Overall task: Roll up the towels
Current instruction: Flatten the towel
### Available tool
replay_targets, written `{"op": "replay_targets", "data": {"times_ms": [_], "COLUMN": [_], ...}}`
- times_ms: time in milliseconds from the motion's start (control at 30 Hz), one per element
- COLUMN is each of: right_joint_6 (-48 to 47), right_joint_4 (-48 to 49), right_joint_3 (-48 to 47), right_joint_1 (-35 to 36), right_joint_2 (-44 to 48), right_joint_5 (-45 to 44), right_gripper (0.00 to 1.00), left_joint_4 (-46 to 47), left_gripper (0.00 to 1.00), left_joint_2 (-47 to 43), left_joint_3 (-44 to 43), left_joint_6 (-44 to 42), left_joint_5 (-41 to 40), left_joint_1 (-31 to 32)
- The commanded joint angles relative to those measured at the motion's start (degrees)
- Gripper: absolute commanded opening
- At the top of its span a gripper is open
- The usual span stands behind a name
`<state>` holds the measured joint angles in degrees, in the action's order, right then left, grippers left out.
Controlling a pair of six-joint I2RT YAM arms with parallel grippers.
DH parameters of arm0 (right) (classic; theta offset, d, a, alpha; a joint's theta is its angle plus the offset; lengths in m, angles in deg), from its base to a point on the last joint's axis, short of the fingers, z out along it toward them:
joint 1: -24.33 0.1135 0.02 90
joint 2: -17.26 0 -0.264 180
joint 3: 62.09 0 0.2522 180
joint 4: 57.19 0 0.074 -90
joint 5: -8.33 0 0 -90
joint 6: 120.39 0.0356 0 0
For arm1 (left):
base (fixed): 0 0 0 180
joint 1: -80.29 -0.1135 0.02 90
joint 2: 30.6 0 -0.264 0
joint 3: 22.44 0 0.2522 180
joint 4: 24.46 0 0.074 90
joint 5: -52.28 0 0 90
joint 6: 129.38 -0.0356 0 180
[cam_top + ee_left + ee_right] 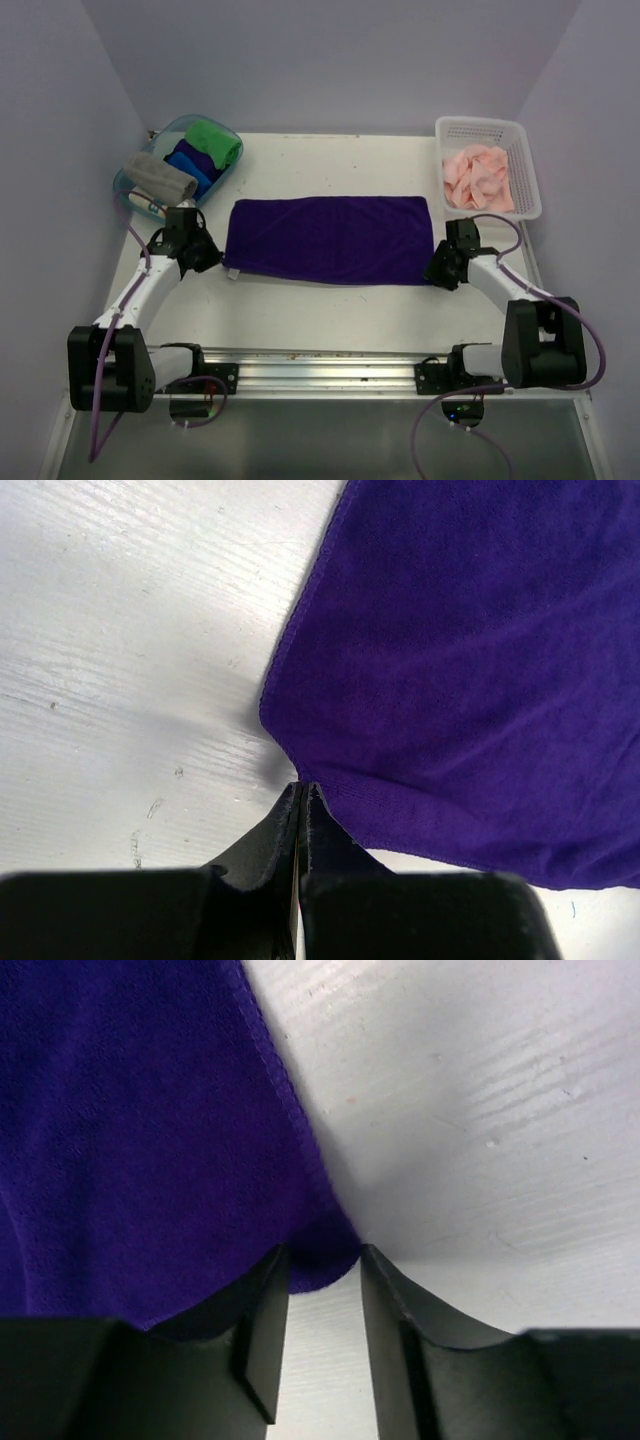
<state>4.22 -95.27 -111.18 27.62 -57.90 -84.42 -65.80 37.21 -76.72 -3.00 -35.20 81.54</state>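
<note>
A dark purple towel (330,240) (470,660) (130,1130) lies spread flat across the middle of the white table. My left gripper (213,257) (301,785) is at its near-left corner, jaws shut, with the corner drawn to a point into the tips. My right gripper (437,268) (323,1252) is at the near-right corner, open, with the towel's corner lying between its fingers (262,1305). Pale pink towels (478,175) sit bunched in a white basket at the back right. A rolled grey towel (160,178) lies in a bin at the back left.
The white basket (527,170) stands at the table's right back edge. The clear blue bin (123,186) at the back left also holds a green roll (215,143) and a blue roll (192,160). Walls close in on three sides.
</note>
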Motion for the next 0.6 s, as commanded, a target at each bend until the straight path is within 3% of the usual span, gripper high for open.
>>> {"op": "replay_targets", "data": {"times_ms": [0, 100, 133, 300, 567], "right_joint_6": [-0.3, -0.2, -0.2, -2.0, -2.6], "right_joint_4": [4.0, 4.8, 4.4, 0.2, -9.2], "right_joint_3": [0.3, -1.0, -1.5, -8.5, -20.5], "right_joint_1": [-0.4, -0.4, -0.4, -0.8, -0.8], "right_joint_2": [-1.5, -2.3, -2.4, 1.4, 15.1], "right_joint_5": [1.0, 1.2, 1.0, -1.7, -3.1], "right_gripper": [0.36, 0.14, 0.0, 0.0, 0.0], "left_joint_4": [1.6, 1.6, 1.4, -0.1, -5.3], "left_gripper": [0.0, 0.0, 0.0, 0.0, 0.0], "left_joint_2": [0.0, -0.2, -0.1, -0.7, -4.3], "left_joint_3": [-2.4, -2.7, -3.1, -7.6, -23.2], "left_joint_6": [0.1, 0.1, -0.1, -1.1, -3.2], "left_joint_5": [-0.2, 0.0, 0.2, 4.8, 4.4], "left_joint_1": [-0.1, -0.1, -0.1, -0.1, -0.1]}}
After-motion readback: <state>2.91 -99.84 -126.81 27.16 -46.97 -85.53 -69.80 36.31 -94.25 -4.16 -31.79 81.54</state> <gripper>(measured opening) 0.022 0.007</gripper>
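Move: The right hand, fingers partly open and just above the table, has the purple towel's near right corner about 1 cm ahead between its pads; the far right corner lies roughly 18 cm ahead and 2 cm left, the white basket about 25 cm ahead, 12 cm right. The left hand already holds the near left corner a little off the table; the far left corner is some 14 cm ahead, 3 cm right, the blue bin about 21 cm ahead, 10 cm left. Close the right gripper on the towel's near right corner while easing it about 1 cm forward along the table. Then raise both hands together, also going forward towards the towel's far edge: right some 14 cm up, left some 12 cm, each about 5 cm forward, fingertips tilting up 15 to 20 degrees. Keep the left grip shut on its corner. ##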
